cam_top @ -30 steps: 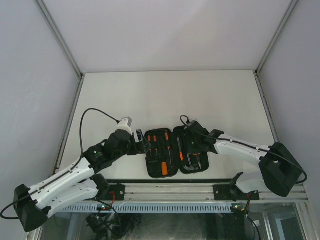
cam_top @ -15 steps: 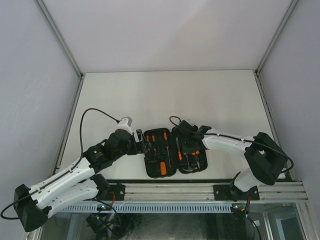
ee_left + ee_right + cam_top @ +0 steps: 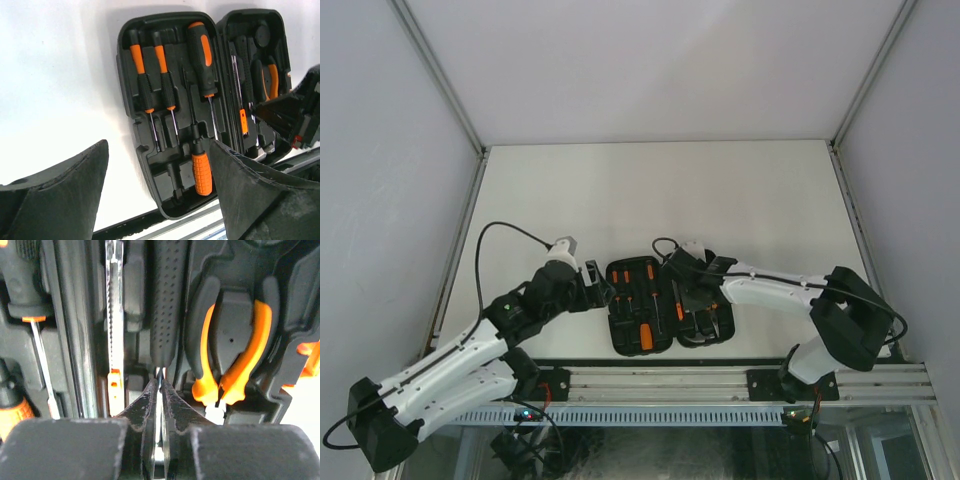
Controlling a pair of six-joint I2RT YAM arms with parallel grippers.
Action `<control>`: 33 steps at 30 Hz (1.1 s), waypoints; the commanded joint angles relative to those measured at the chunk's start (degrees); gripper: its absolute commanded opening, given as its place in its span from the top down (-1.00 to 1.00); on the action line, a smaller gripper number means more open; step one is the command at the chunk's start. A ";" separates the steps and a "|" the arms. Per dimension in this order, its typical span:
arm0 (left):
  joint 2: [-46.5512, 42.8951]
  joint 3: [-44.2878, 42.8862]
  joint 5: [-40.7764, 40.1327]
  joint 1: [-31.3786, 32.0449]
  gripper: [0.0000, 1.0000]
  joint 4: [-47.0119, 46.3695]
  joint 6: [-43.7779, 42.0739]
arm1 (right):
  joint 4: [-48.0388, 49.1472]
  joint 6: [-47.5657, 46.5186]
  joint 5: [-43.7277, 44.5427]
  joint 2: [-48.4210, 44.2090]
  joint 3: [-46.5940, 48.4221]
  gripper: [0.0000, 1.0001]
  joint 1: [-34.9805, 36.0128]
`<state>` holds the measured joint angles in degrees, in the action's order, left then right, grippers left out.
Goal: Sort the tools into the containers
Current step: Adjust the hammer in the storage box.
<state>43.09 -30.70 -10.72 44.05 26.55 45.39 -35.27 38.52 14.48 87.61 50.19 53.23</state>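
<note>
The black tool case (image 3: pixel 616 330) lies open near the table's front edge. Its left half (image 3: pixel 125 75) holds two thin screwdrivers (image 3: pixel 141 75), a thick screwdriver (image 3: pixel 202 55) and a stubby orange-handled one (image 3: pixel 201 172) in moulded slots. The right half (image 3: pixel 295 300) holds orange-handled pliers (image 3: pixel 235 365) and a black dotted handle (image 3: pixel 169 305). My left gripper (image 3: pixel 601 284) stands open just left of the case, nothing between its fingers (image 3: pixel 75 185). My right gripper (image 3: pixel 160 384) is shut over the right half, its tips at the end of the dotted handle.
A metal rail (image 3: pixel 720 385) runs along the front edge just below the case. White walls enclose the table (image 3: pixel 660 190) on three sides. The right arm (image 3: pixel 770 290) reaches in low from the right.
The right gripper has turned a little, staying shut over the case's right half. The left arm has edged slightly left and stays open.
</note>
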 commanded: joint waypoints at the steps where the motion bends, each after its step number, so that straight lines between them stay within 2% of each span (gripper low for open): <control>1: -1.38 0.85 0.60 -2.56 -0.70 0.26 -1.41 | -1.87 -1.21 -2.88 -5.49 -1.24 0.86 0.23; 5: -1.83 1.78 2.16 -3.97 -0.70 -0.69 -1.40 | 2.19 -4.66 -4.14 -14.43 -0.39 0.55 -0.09; 10: -1.90 4.05 4.72 -4.76 -0.70 -3.34 -0.46 | 3.62 -6.04 -4.07 -23.24 -1.63 0.33 -2.79; 15: -0.03 7.07 7.09 -4.81 -0.68 -6.76 0.55 | 2.29 -3.26 -3.96 -31.41 -7.23 0.08 -9.22; 22: 3.71 11.08 10.92 -4.85 -0.68 -14.81 1.87 | 2.13 -1.34 -10.04 -40.26 -15.97 -0.01 -21.79; 28: 8.45 12.22 12.25 -4.81 -0.68 -20.14 2.43 | 6.76 -2.70 -19.99 -37.59 -19.88 -0.01 -27.93; 33: 12.32 13.96 13.86 -4.85 -0.69 -26.52 3.42 | 10.51 -2.93 -24.88 -34.87 -22.29 -0.01 -31.42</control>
<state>53.28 -18.55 0.89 39.57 7.92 47.27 -30.44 36.12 -4.32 51.33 28.84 24.14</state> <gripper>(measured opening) 0.843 0.504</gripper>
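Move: The right hand's shut fingertips are at the hammer's neck in the box, the hammer's middle about 1 cm ahead. The box's right edge, with its orange latch, lies some 9 cm to the right and 2 cm ahead; the pliers are 4 cm right, level, and the box cutter 4 cm left, 2 cm ahead. From the open left hand, the box's left edge is roughly 9 cm below and 2 cm back; the two small screwdrivers lie 2 cm to its right, level and equally low. Straight up off the hammer goes the right hand, about 11 cm, its shut fingers opening to half; it then swings some 9 cm right past the pliers and sinks again above the box's right edge and latch, wrist rolling about 30 degrees. The left hand, still open, sinks about 7 cm towards the box's left edge, easing slightly right late on and tipping down a little. ##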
